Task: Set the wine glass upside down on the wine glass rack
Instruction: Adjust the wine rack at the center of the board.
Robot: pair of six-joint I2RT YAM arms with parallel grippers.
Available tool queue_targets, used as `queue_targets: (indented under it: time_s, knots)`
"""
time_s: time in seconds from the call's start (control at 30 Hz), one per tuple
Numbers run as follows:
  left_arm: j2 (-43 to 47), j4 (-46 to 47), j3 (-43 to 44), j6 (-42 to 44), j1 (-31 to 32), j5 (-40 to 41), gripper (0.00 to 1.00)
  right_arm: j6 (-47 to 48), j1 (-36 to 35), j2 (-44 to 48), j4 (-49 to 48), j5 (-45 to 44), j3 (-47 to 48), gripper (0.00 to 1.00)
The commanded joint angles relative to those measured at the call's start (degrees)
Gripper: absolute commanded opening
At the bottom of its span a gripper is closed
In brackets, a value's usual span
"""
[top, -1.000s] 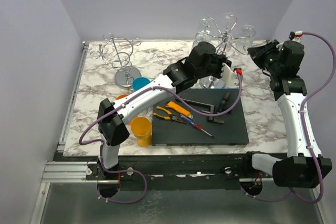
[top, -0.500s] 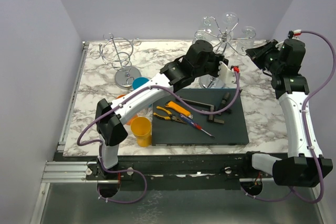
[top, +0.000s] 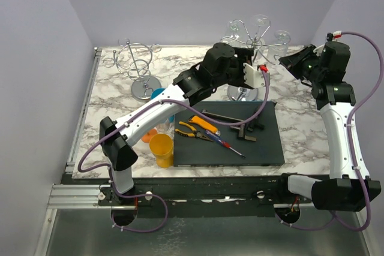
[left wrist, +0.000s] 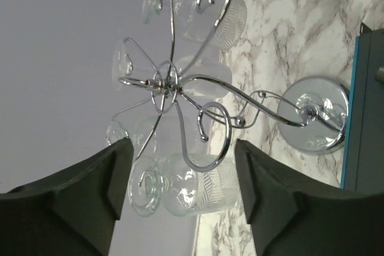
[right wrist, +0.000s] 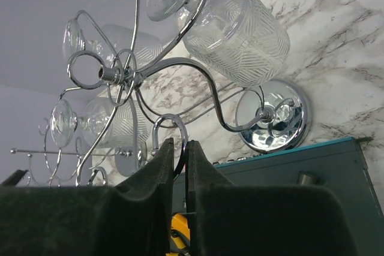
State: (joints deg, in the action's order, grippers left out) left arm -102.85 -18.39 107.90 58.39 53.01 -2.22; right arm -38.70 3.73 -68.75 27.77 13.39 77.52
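Note:
The chrome wine glass rack [top: 257,41] stands at the back of the table, with several ribbed glasses hanging bowl-down from its curled arms. In the left wrist view one wine glass [left wrist: 198,187] hangs from a rack hook [left wrist: 211,159], its foot toward the wall. My left gripper [left wrist: 183,148] is open; its dark fingers [left wrist: 90,199] stand on either side of this glass, apart from it. My right gripper [right wrist: 178,143] is shut on a chrome loop of the rack [right wrist: 174,125], to the right of the rack [top: 287,61] as the top view shows it.
A second, empty wire rack [top: 135,58] stands at the back left. A yellow cup [top: 161,149] and a blue dish [top: 161,95] sit left of a dark mat [top: 264,145] that carries pliers [top: 199,125], a screwdriver [top: 229,145] and hex keys.
My left gripper has opened and let go of the wine glass, which now hangs on the rack hook. The left arm has risen toward the rack top. The right gripper keeps its hold.

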Motion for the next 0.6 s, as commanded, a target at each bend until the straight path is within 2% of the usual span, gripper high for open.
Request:
queue_targets:
  time_s: [0.0,0.13,0.2,0.3,0.57]
  knots:
    - [0.4,1.0,5.2,-9.8,0.5,3.5,0.82,2.6,-0.7,0.8,-0.2,2.8,4.9,0.12]
    - [1.0,0.4,7.5,-17.1,0.4,2.8,0.93,3.6,-0.6,-0.3,1.4,1.9,7.6,0.12]
    - [1.7,-0.4,8.7,-21.1,0.4,2.6,0.98,3.9,-0.7,-0.9,1.9,1.7,8.4,0.17]
    - [3.5,-3.0,10.2,-27.3,0.4,2.3,0.99,4.4,-0.6,-1.3,2.4,1.0,9.4,0.28]
    - [12.3,-9.5,3.9,-37.2,-3.3,2.5,0.99,6.3,-0.6,-1.6,4.0,-2.8,14.2,0.33]
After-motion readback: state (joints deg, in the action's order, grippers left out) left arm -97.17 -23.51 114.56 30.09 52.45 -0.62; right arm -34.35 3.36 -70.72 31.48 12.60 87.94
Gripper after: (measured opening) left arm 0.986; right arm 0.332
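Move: The wine rack's hub lies about 5 cm ahead and 4 cm right of the left hand, a little lower, with an empty hook roughly 1 cm ahead and 2 cm right, between its already parted fingers. From the right hand the hub is about 5 cm ahead and 8 cm left, near hand height. An empty hook sits right at its nearly shut fingertips, and the nearest hung wine glass is some 6 cm ahead, straight out and slightly lower. The right fingers loosen from the empty hook of the wine rack, opening about a third of the way, then lift straight up some 5 cm. The left hand rises away from its hook from the start, about 7 cm, its fingers spreading fully; it rolls roughly 30 degrees counter-clockwise as seen along its fingers and late on draws back and left, away from the rack. ##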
